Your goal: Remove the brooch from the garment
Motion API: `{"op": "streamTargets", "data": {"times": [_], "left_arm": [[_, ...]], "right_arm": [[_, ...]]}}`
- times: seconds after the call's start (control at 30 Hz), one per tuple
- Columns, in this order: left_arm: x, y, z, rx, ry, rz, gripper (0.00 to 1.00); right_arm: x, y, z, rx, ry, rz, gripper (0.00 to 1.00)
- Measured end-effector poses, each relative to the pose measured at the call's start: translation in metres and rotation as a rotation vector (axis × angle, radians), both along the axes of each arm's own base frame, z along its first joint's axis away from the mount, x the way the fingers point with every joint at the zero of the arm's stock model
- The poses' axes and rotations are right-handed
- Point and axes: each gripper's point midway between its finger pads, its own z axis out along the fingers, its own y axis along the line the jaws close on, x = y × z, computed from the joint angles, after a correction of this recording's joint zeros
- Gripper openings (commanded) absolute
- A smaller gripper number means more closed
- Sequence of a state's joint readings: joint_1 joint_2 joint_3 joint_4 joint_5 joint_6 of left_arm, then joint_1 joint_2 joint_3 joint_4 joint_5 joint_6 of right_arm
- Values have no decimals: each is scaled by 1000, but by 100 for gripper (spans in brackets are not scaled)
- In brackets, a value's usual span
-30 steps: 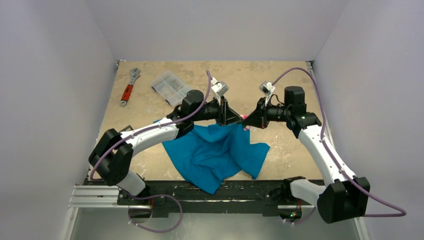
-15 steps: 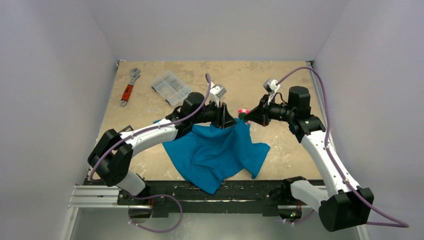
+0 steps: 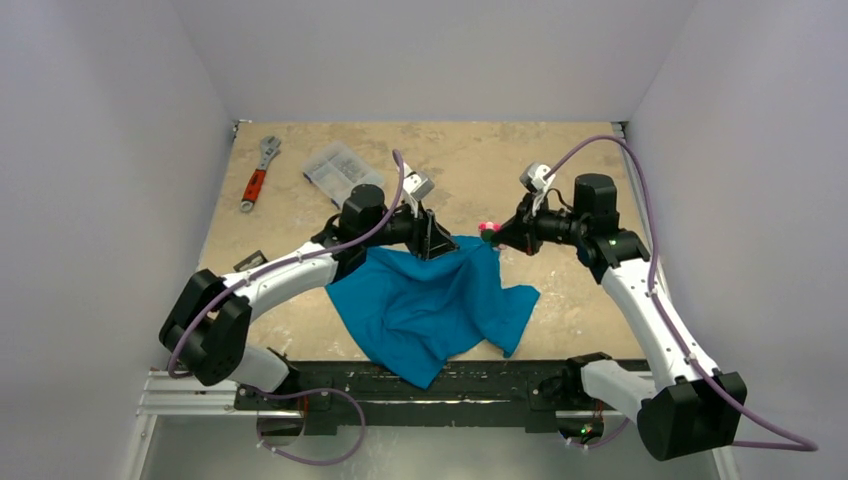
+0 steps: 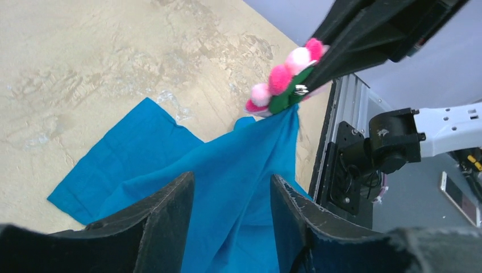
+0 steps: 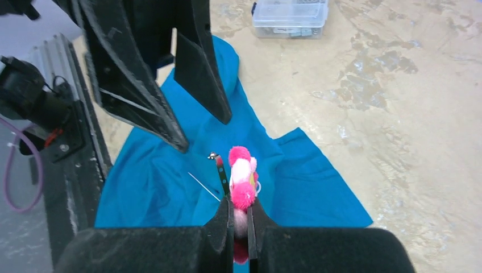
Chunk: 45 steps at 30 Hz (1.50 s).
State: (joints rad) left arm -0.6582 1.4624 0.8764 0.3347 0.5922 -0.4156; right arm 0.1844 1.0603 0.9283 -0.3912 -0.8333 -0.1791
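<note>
The brooch (image 5: 241,179), a cluster of pink and red puffs, is pinched between my right gripper's (image 5: 240,205) shut fingers, and its pin stands open with the thin needle showing. In the left wrist view the brooch (image 4: 284,77) hangs above the table, and the teal garment (image 4: 227,165) rises in a peak to its underside. I cannot tell whether the needle is still in the cloth. My left gripper (image 4: 232,182) is open, with nothing between its fingers and only cloth beyond them. From above, the left gripper (image 3: 432,238) sits just left of the brooch (image 3: 489,229), over the garment's (image 3: 430,305) far edge.
A red-handled wrench (image 3: 257,175) and a clear plastic box (image 3: 342,170) lie at the far left of the tan table. The black mounting rail (image 3: 400,385) runs along the near edge, under the garment's front corner.
My left gripper has opened, let go of the cloth and drawn back to the left. The right gripper keeps the brooch and has moved slightly away.
</note>
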Motion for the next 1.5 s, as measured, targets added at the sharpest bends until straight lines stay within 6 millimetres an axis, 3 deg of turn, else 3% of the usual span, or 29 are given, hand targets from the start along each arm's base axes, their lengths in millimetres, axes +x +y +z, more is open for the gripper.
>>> {"op": "streamTargets", "data": {"times": [0.27,0.33,0.53,0.57,0.6,0.87,1.03,1.17,1.3,1.4,1.5], "left_arm": [[-7,5,4,29,-116,-64,61],[-7,6,3,42,-134,-70,67],[-9,13,2,83,-179,-76,70],[-9,14,3,89,-188,-71,81],[-8,16,3,97,-197,-64,83],[10,40,6,186,-230,55,87],[24,60,38,195,-285,144,100],[24,76,90,173,-386,174,100],[12,101,134,126,-479,192,99],[3,115,149,105,-503,194,98],[-7,113,153,79,-509,139,97]], "right_arm": [[20,-23,-20,-226,-178,14,0],[28,-31,-25,-297,-235,17,0],[45,-50,-33,-454,-333,7,0],[47,-53,-34,-474,-343,3,0],[48,-55,-34,-487,-349,0,0],[68,-77,-17,-548,-381,-76,0],[96,-89,17,-429,-304,-175,0],[103,-75,51,-214,-223,-180,0],[83,-41,75,38,-80,-106,0],[65,-18,93,239,31,-62,0],[45,1,108,409,144,-3,0]]}}
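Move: My right hand already holds the flower brooch at its rim, the flower's middle about 2 cm left and 1 cm ahead of the pads, with a tented fold of the garment still at the pin. The garment's main heap lies some 18 cm back, 14 cm left and 22 cm below that hand. From my empty left hand the brooch is about 10 cm right, 1 cm ahead and 3 cm higher; the parts box lies 18 cm ahead and 25 cm left on the table. Keeping the brooch pinched, I draw my right hand forward and right and dip slightly, rolling its left side down about 30 degrees, then swing back left while lifting and rolling the other way, ending some 10 cm higher and a little farther out, clear of the garment. My left hand opens fully, edges left and forward, then withdraws left and up, about 15 cm higher. ##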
